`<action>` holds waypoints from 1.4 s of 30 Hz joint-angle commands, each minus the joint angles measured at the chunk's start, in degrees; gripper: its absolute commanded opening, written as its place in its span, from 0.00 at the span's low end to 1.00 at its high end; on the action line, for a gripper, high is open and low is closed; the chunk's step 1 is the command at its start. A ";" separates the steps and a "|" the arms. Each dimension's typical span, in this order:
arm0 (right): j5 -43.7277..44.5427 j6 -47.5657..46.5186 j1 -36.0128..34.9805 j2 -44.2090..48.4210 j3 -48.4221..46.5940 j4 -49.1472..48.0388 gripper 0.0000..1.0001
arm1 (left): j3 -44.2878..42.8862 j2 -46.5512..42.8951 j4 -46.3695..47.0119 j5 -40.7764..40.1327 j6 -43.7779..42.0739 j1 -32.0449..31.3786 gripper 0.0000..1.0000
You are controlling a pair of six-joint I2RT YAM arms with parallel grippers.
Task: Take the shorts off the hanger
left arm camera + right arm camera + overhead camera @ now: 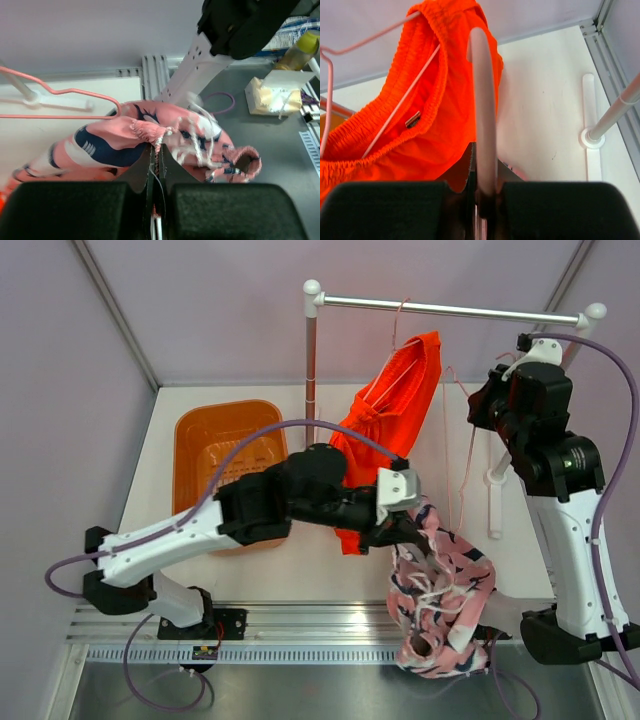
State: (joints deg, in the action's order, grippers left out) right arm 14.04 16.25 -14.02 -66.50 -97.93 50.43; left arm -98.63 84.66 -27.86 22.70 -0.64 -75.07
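The pink shorts (440, 590) with a navy-and-white pattern hang bunched over the table's front edge. My left gripper (405, 530) is shut on their waistband (145, 131), with the white drawstring (202, 145) dangling beside it. A thin pink hanger (470, 455) runs down to these shorts, and its end (65, 92) touches the fabric. My right gripper (480, 408) is shut on this hanger's bar (484, 100). The orange-red shorts (395, 410) hang on a second hanger (395, 115) from the rail (450, 310).
An orange bin (225, 455) sits at the left of the table, partly under my left arm. The rack's post (311, 370) and foot (592, 137) stand on the table. The metal front ledge (300, 645) holds cables.
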 commanded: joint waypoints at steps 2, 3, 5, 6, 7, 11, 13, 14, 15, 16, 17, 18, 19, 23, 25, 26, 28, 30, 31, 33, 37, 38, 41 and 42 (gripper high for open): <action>4.41 -1.31 -0.39 -2.14 -9.37 0.01 0.00 | -4.54 -11.09 -1.41 -11.24 -4.71 -0.17 0.00; 4.33 -1.48 -0.39 -3.19 -11.99 0.80 0.00 | -5.95 -13.10 -1.58 -15.01 -5.06 -0.17 0.00; 3.98 -1.83 -0.48 -3.98 -14.30 3.35 0.00 | -10.85 -14.43 -1.85 -25.21 -7.17 -0.17 0.00; 3.97 -2.18 -0.39 -4.60 -16.13 4.05 0.00 | -12.10 -15.05 -1.15 -28.12 -8.13 -0.17 0.00; 4.15 -2.54 -0.39 -4.86 -17.02 5.28 0.00 | -13.16 -16.10 0.59 -32.58 -10.49 -0.17 0.00; 4.42 -3.50 -0.39 -6.18 -21.07 7.92 0.00 | -15.10 -18.92 9.03 -40.71 -16.48 -0.17 0.00; 4.15 -3.95 -0.48 -6.89 -22.83 8.97 0.00 | -17.20 -19.18 13.78 -44.12 -20.43 -0.17 0.00; 4.06 -4.03 -0.39 -7.15 -23.44 9.41 0.00 | -17.91 -19.10 15.71 -45.80 -22.45 -0.17 0.00; 3.98 -4.12 -0.48 -7.76 -24.58 9.85 0.00 | -18.44 -19.01 20.60 -47.21 -26.65 -0.17 0.00; 3.80 -4.30 -0.48 -8.03 -24.94 10.47 0.00 | -18.18 -19.10 23.78 -48.96 -29.04 -0.17 0.00; 3.54 -4.38 -0.39 -8.21 -25.20 10.65 0.00 | -17.83 -18.84 26.86 -49.67 -31.93 -0.17 0.00; 3.36 -4.30 -0.48 -8.29 -25.55 10.65 0.00 | -17.91 -18.40 29.76 -50.12 -34.40 -0.17 0.00; 3.10 -4.21 -0.48 -8.30 -25.47 10.65 0.00 | -18.52 -17.78 34.49 -50.38 -39.91 -0.08 0.00; 2.48 -4.21 -0.39 -9.08 -26.08 10.82 0.00 | -27.99 -10.33 38.14 -50.39 -49.19 3.42 0.00; 1.96 -4.47 -0.39 -9.61 -26.61 11.09 0.00 | -32.92 -5.57 34.20 -48.29 -44.55 11.64 0.00; 1.69 -4.47 -0.39 -9.87 -26.79 11.18 0.00 | -36.42 -4.52 32.71 -47.14 -41.49 14.92 0.00; 1.43 -4.56 -0.39 -10.23 -27.23 11.18 0.00 | -37.34 -2.93 30.24 -43.99 -32.69 25.78 0.00; 1.16 -5.08 -0.39 -10.49 -27.31 11.35 0.00 | -36.46 -1.88 28.48 -41.09 -23.50 35.80 0.00; 1.25 -5.09 -0.39 -10.58 -27.23 11.35 0.00 | -35.85 -1.61 27.95 -39.33 -19.96 39.52 0.00; 1.25 -5.26 -0.48 -10.49 -26.53 11.09 0.00 | -33.57 -1.08 26.38 -34.07 -8.48 48.99 0.00; 1.51 -5.53 -0.39 -10.14 -25.65 10.82 0.00 | -34.60 3.82 24.87 -26.14 5.46 60.98 0.00; 1.60 -5.53 -0.48 -10.14 -25.64 10.82 0.00 | -36.09 5.06 23.91 -24.65 8.09 62.83 0.00; 1.69 -5.70 -0.39 -9.79 -25.21 10.65 0.00 | -38.66 7.88 23.20 -21.48 14.34 67.50 0.00; 1.78 -5.70 -0.48 -9.79 -25.03 10.48 0.00 | -38.66 7.97 23.20 -21.38 14.44 67.68 0.00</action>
State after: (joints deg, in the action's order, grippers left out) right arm 15.88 11.81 -14.04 -76.95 -123.07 62.46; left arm -133.93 92.60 -7.05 -5.26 3.38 -9.04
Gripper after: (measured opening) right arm 0.094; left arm 0.020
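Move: The left gripper, fingers shut on the shorts' waistband, has the orange basket about 35 cm to its left, 27 cm ahead and some 33 cm below. From this hand the hanging orange garment is roughly 32 cm ahead, 5 cm left and 12 cm lower; the pink hanger's middle lies about 17 cm ahead, 8 cm right and 10 cm lower. From the right gripper, the basket is some 45 cm left, about level ahead and 35 cm below. Keep the left gripper shut on the waistband and sweep the shorts up and left away from the hanger, rising nearly 40 cm; then reach forward over the basket side, easing down, while turning the wrist about 90 degrees counter-clockwise so the fingers point forward. Lift the right gripper about 6 cm, still pinching the hanger, and hold there. ##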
